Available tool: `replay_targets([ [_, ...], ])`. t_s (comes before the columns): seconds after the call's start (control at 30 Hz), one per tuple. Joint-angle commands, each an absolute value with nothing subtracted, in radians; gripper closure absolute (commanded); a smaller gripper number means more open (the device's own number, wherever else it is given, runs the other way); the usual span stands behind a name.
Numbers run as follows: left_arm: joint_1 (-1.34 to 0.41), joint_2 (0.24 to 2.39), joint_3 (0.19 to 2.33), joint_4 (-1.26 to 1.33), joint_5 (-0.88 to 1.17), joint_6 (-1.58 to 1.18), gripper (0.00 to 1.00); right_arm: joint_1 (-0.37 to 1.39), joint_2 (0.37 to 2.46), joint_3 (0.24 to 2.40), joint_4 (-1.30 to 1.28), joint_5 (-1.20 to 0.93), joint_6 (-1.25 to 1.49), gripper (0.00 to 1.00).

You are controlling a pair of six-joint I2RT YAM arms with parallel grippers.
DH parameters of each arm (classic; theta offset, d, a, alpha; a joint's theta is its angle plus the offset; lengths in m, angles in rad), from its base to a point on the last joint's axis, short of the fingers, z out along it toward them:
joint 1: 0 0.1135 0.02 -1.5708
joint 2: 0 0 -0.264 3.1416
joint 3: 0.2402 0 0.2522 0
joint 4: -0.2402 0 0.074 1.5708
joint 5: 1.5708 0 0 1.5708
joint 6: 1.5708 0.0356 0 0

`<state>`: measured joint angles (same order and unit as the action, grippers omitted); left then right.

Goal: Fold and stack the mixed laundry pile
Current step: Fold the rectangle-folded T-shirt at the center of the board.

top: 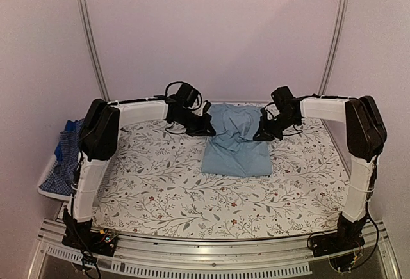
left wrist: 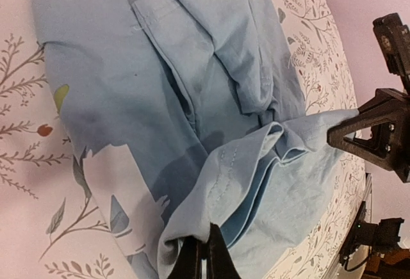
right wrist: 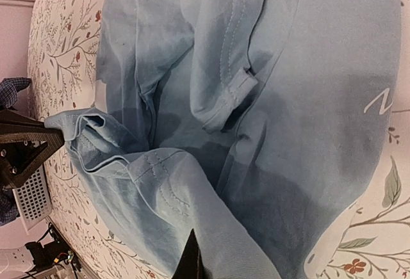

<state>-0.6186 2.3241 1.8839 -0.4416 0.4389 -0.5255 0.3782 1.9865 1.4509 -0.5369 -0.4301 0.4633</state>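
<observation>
A light-blue shirt (top: 236, 144) with a white print lies partly folded at the back middle of the table. My left gripper (top: 209, 128) is at its far left edge, shut on a raised fold of the cloth (left wrist: 224, 183); the dark fingers (left wrist: 202, 233) pinch the hem. My right gripper (top: 263, 132) is at the far right edge, shut on the same shirt (right wrist: 307, 68), its tip (right wrist: 191, 240) sunk in the fabric. The strip of shirt between the two grippers is lifted off the table. A dark blue checked shirt (top: 63, 167) and a brighter blue piece (top: 70, 132) lie in the basket.
A white plastic basket (top: 46, 182) stands off the table's left edge. The table wears a floral cloth (top: 166, 189). Both arms reach over the table's sides toward the back wall. A metal rail (top: 205, 253) runs along the near edge.
</observation>
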Motion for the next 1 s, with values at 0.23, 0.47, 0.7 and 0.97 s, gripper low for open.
replay_targets([
  [0.23, -0.572, 2.462, 2.031, -0.429, 0.482, -0.524, 1.00, 0.310, 2.139, 1.600, -0.529, -0.463, 0.398, 1.00],
  [0.47, -0.548, 2.516, 2.071, -0.408, 0.543, -0.531, 1.00, 0.300, 2.177, 1.609, -0.490, -0.472, 0.432, 1.00],
  [0.7, -0.514, 2.503, 2.133, -0.427, 0.557, -0.516, 0.72, 0.287, 2.142, 1.649, -0.482, -0.497, 0.456, 0.63],
  [0.97, -0.469, 2.271, 1.865, -0.355, 0.577, -0.432, 0.57, 0.269, 1.981, 1.600, -0.498, -0.541, 0.432, 0.35],
])
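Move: Both hands already hold the T-shirt's lifted hem by its two corners, some 4 cm above the board. For each, the landing spot on the shirt's far half is about 4 cm ahead and 4 cm below, straight ahead for the left hand and 2 cm to the left for the right. From the left hand, the middle of the shirt's far edge is about 13 cm ahead and 10 cm right; the near fold's middle is 17 cm back and 9 cm right. Still pinching the hem corners, both hands ease forward about 4 cm and down roughly 3 cm onto the far half of the T-shirt, the right also drifting a little to its left. There the fingers of both open and let go of the hem, still creeping forward some 2 cm as they come away: the left hand rises a little and slides about 4 cm left off the shirt's side, while the right climbs nearly 5 cm. ##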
